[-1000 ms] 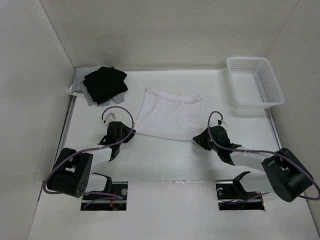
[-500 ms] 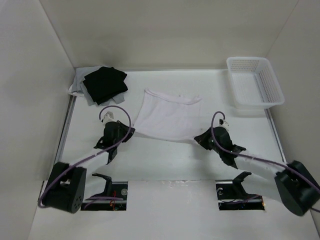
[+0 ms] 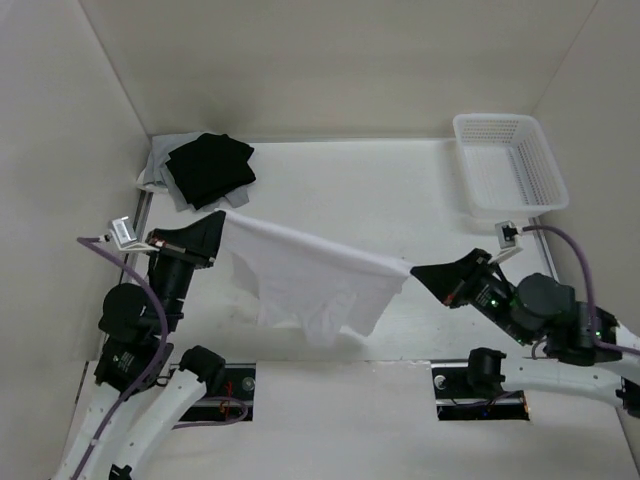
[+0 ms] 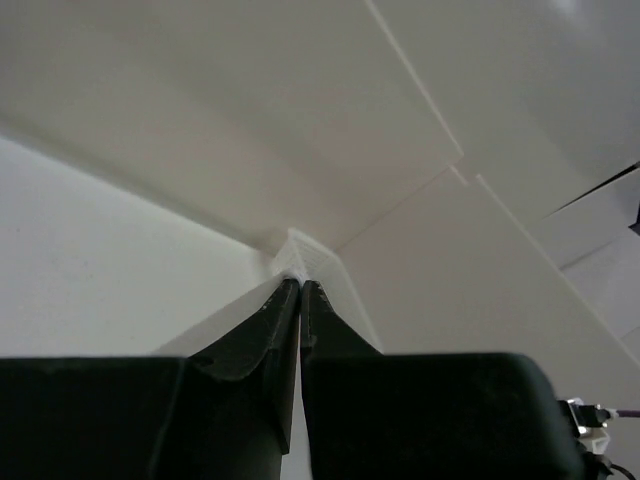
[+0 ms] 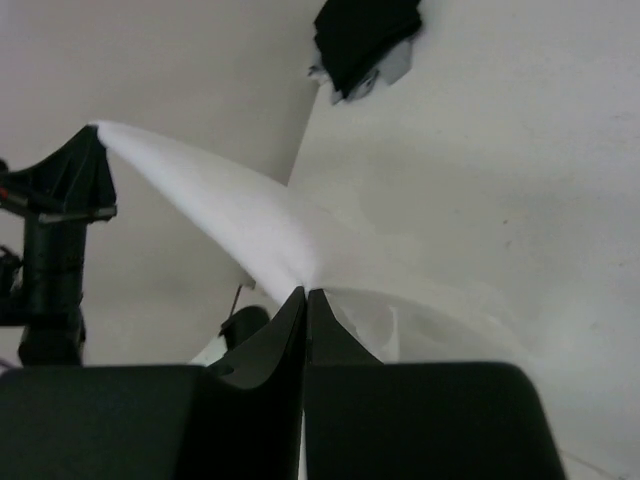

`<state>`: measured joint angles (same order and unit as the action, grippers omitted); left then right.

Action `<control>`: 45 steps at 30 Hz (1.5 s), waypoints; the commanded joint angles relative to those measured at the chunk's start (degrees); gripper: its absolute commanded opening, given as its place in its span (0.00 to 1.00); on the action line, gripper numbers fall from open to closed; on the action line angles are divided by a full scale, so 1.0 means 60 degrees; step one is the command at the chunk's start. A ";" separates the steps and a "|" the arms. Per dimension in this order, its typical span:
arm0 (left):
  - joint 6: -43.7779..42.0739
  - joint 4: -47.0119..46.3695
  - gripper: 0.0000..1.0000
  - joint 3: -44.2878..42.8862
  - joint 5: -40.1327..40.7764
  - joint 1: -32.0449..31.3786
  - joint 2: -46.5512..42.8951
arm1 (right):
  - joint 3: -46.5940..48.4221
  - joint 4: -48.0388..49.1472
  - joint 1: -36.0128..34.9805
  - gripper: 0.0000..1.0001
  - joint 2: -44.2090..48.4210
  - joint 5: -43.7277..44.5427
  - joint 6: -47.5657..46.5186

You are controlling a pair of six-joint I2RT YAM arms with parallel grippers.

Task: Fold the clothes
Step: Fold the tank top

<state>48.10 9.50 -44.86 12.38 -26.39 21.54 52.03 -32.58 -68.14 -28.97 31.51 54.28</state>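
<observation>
The clothes (image 3: 305,275), a thin white garment, hang in the air above the table, stretched between my two grippers. My left gripper (image 3: 220,215) is shut on its left corner, high over the table's left side. My right gripper (image 3: 413,270) is shut on its right corner, over the table's right middle. The lower part of the cloth sags down in loose folds toward the table. In the left wrist view a small tuft of the clothes (image 4: 300,255) sticks out past the closed tips of that gripper (image 4: 300,283). The right wrist view has the clothes (image 5: 230,215) running from its gripper (image 5: 306,292) to the other one.
A black folded cloth (image 3: 209,167) lies on a grey cloth (image 3: 160,175) in the far left corner. A white plastic basket (image 3: 508,165) stands at the far right. White walls enclose the table (image 3: 340,170) on three sides.
The right gripper closed on the garment's near right corner; both arms then lifted their corners off the table, raising and stretching the cloth in the air.
</observation>
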 commanded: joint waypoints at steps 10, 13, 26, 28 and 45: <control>-0.0296 0.0485 0.01 0.0693 0.1189 -0.0268 0.1490 | 0.0721 -0.0478 0.0266 0.01 -0.0899 0.0909 -0.1603; -0.0340 -0.0525 0.02 0.1075 0.0940 0.0201 0.2763 | -0.0552 0.1161 0.3690 0.01 -0.1511 -0.2324 -0.2175; -0.0004 -0.4747 0.02 -0.1587 0.0325 0.1711 1.1655 | 0.0861 0.6411 0.8859 0.00 -1.0298 -0.6510 -0.2397; -0.0003 -0.4791 0.02 -0.2072 0.0047 0.1769 1.2126 | 0.1317 0.6440 0.8889 0.00 -1.0931 -0.6526 -0.2353; 0.0817 -0.4837 0.02 0.3418 -0.0817 0.2165 0.6287 | -0.3601 0.6808 0.7923 0.00 -0.5693 -0.5794 -0.1899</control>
<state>51.64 -18.59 -26.72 9.52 -14.44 65.14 32.67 6.72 -18.55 -67.77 -4.82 42.06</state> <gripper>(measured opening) 0.021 0.008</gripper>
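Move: The folded tank top hangs stretched between both closed grippers, high over the table. The bare patch where it will be laid is centred about 7 cm ahead of the left hand, 13 cm to its right and 38 cm below; from the right hand it is some 14 cm ahead, 11 cm left and 31 cm down. The dark clothes pile lies about 35 cm ahead and 12 cm left of the left hand, and the white basket roughly 38 cm ahead and 25 cm right of the right hand, both far below. Keeping their pinch on the tank top's two upper corners, both hands rock back and up slightly, then cast it forward and down together, the left dropping some 30 cm and the right about 24 cm, with fingers tipping downward. After reaching far out over the table, they draw back about 10 cm, almost level, trailing the cloth's lower part on the table towards the robot. ##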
